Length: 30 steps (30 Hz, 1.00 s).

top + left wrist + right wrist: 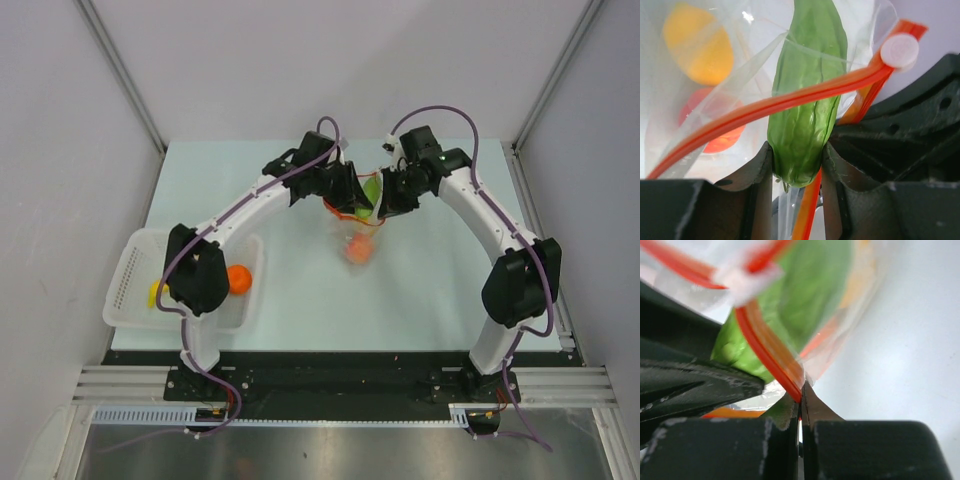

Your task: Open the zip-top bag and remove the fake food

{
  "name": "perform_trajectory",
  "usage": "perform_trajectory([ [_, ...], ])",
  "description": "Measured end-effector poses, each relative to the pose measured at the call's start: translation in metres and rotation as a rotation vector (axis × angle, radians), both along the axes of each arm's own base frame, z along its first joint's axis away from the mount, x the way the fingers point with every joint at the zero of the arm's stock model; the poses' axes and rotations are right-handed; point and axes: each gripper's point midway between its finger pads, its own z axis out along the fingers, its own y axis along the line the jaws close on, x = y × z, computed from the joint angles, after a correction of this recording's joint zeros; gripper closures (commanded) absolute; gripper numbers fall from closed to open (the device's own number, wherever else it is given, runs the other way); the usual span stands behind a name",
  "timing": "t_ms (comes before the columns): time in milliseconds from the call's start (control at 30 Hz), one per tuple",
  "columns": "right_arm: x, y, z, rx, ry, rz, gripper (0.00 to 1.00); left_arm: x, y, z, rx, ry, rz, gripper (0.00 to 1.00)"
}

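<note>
The zip-top bag (352,232) hangs above the table's far middle, held up between both arms. Its red-orange zip strip (740,116) stands parted, with the white slider (899,50) at one end. A green piece of fake food (807,95) sticks out of the mouth. My left gripper (796,152) is shut on its end, with a finger pressed against each side. My right gripper (801,390) is shut on the bag's zip edge (771,351). A yellow piece (697,45) and an orange piece (710,122) lie lower in the bag.
A white mesh basket (128,272) sits at the table's left edge, holding an orange fruit (238,279) and a yellow piece (157,292). The left arm's elbow (197,275) hangs over it. Grey walls enclose the table on three sides.
</note>
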Motion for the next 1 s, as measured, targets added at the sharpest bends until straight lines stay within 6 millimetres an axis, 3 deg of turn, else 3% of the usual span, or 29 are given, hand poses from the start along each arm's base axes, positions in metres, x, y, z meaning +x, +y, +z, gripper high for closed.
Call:
perform_trajectory([
  [300,0.026,-0.036,0.012,0.081,0.027,-0.185,1.0,-0.019,0.008,-0.01,0.107,-0.131,-0.109,1.0],
  [567,0.032,-0.021,0.025,0.158,0.048,-0.173,1.0,-0.037,0.017,-0.017,0.134,-0.282,-0.204,1.0],
  [833,0.034,-0.019,0.019,0.164,0.09,-0.17,1.0,-0.037,0.022,0.0,0.124,-0.488,-0.273,1.0],
  [1000,0.033,-0.019,0.019,0.169,0.097,-0.166,1.0,-0.04,0.016,0.025,0.046,-0.6,-0.285,1.0],
])
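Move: Around 43 cm to the left hand's left and 16 cm back, some 18 cm lower, is the white basket's middle; the orange in it sits about 29 cm left and 16 cm back of the hand. The peach left in the bag is roughly 8 cm back, 2 cm right and 15 cm below. From the right hand, pinching the zip edge, the green vegetable's middle is about 4 cm ahead and 4 cm left, near its height. Drawing the green vegetable away from the bag mouth, the left hand keeps its grip on the near end and goes back about 4 cm and slightly left, dips a little, then rises, its fingers swinging some 35 degrees to point more forward and less steeply down. Meanwhile the right hand, still pinching the zip edge, pulls it about 3 cm forward, slightly up and to the right, turning about 10 degrees clockwise. ##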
